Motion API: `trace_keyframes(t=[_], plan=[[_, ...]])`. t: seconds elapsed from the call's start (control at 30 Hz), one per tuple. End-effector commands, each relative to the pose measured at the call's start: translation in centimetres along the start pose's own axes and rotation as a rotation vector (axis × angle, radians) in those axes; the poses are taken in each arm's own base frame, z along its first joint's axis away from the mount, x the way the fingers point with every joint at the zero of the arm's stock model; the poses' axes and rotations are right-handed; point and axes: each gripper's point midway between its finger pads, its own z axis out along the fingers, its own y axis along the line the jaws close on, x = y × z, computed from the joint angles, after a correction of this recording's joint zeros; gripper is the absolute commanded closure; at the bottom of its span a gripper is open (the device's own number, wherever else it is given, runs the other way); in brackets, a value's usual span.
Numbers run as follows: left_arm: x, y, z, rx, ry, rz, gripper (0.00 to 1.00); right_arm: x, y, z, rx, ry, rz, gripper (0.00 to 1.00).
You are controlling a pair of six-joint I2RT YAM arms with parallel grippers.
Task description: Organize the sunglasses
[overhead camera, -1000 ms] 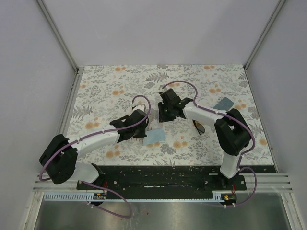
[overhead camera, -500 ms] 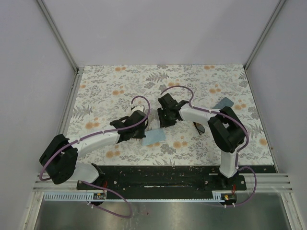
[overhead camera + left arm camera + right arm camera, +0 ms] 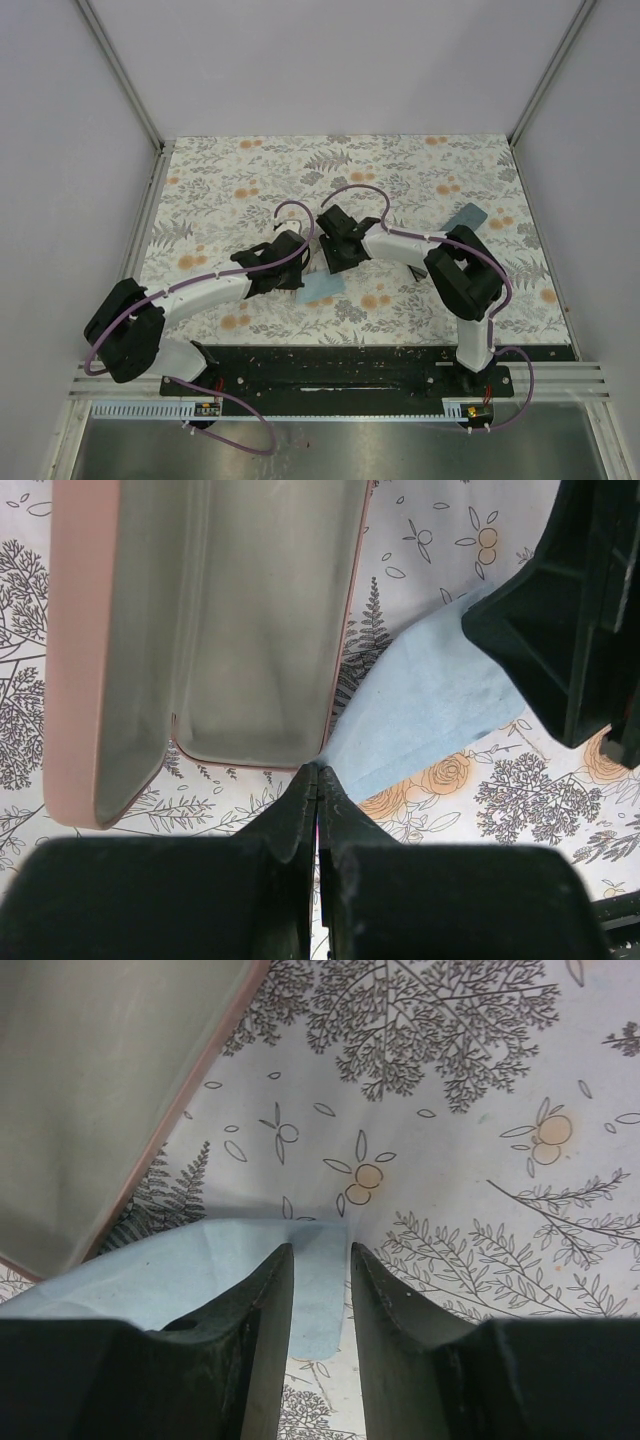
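The sunglasses show only in part, dark, at the edge of my right arm; the rest is covered by the arm in the top view. An open pink case (image 3: pixel 72 660) lies with its pale grey inside up, also at the upper left of the right wrist view (image 3: pixel 100 1070). A light blue cloth (image 3: pixel 430 710) (image 3: pixel 322 287) lies against the case's near corner. My left gripper (image 3: pixel 318 772) (image 3: pixel 293 268) is shut, its tips at the case's rim where the cloth begins. My right gripper (image 3: pixel 318 1260) (image 3: pixel 333 262) is open, low over the mat, with the cloth's (image 3: pixel 150 1280) corner between its fingers.
A second light blue cloth (image 3: pixel 465 215) lies at the right of the floral mat (image 3: pixel 240 190). The two grippers are close together at the mat's middle; the right one shows as a black block (image 3: pixel 570 610) in the left wrist view. Metal rails edge the mat.
My right gripper has moved left and nearer, down to the cloth beside the case, and its jaws have spread wider. The left arm has stayed put.
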Motion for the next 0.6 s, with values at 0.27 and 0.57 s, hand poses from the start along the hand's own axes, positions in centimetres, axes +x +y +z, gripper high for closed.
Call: trace_keyframes(t=[0.27,0.57], plan=[[-1.2,-0.4,0.2,-0.002,-0.036,-0.013,1.0,4.0,-0.1,2.0,0.066,0.106,-0.072,1.0],[-0.9,-0.3,-0.3,0.012,-0.044,-0.059,1.0,-0.1,2.4,-0.4,-0.039,-0.035,-0.066,1.0]])
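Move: The light-blue cloth, its near-left end held by the left hand, has its right edge between the open right fingertips; its middle lies some 4 cm to the right hand's left and 3 cm back, about level in height. The open pink case's middle is roughly 13 cm left and 4 cm ahead, the black sunglasses about 16 cm right and 1 cm ahead. From the left hand, the cloth's middle is about 4 cm right, 1 cm ahead and 5 cm below. The light-blue cloth's far right corner gets pinched by the right hand, which edges about 1 cm to its left and a little back towards the case, staying low, while its half-open fingers close fully. The left hand stays in place at the other end with its fingers shut, keeping its hold on the cloth. ##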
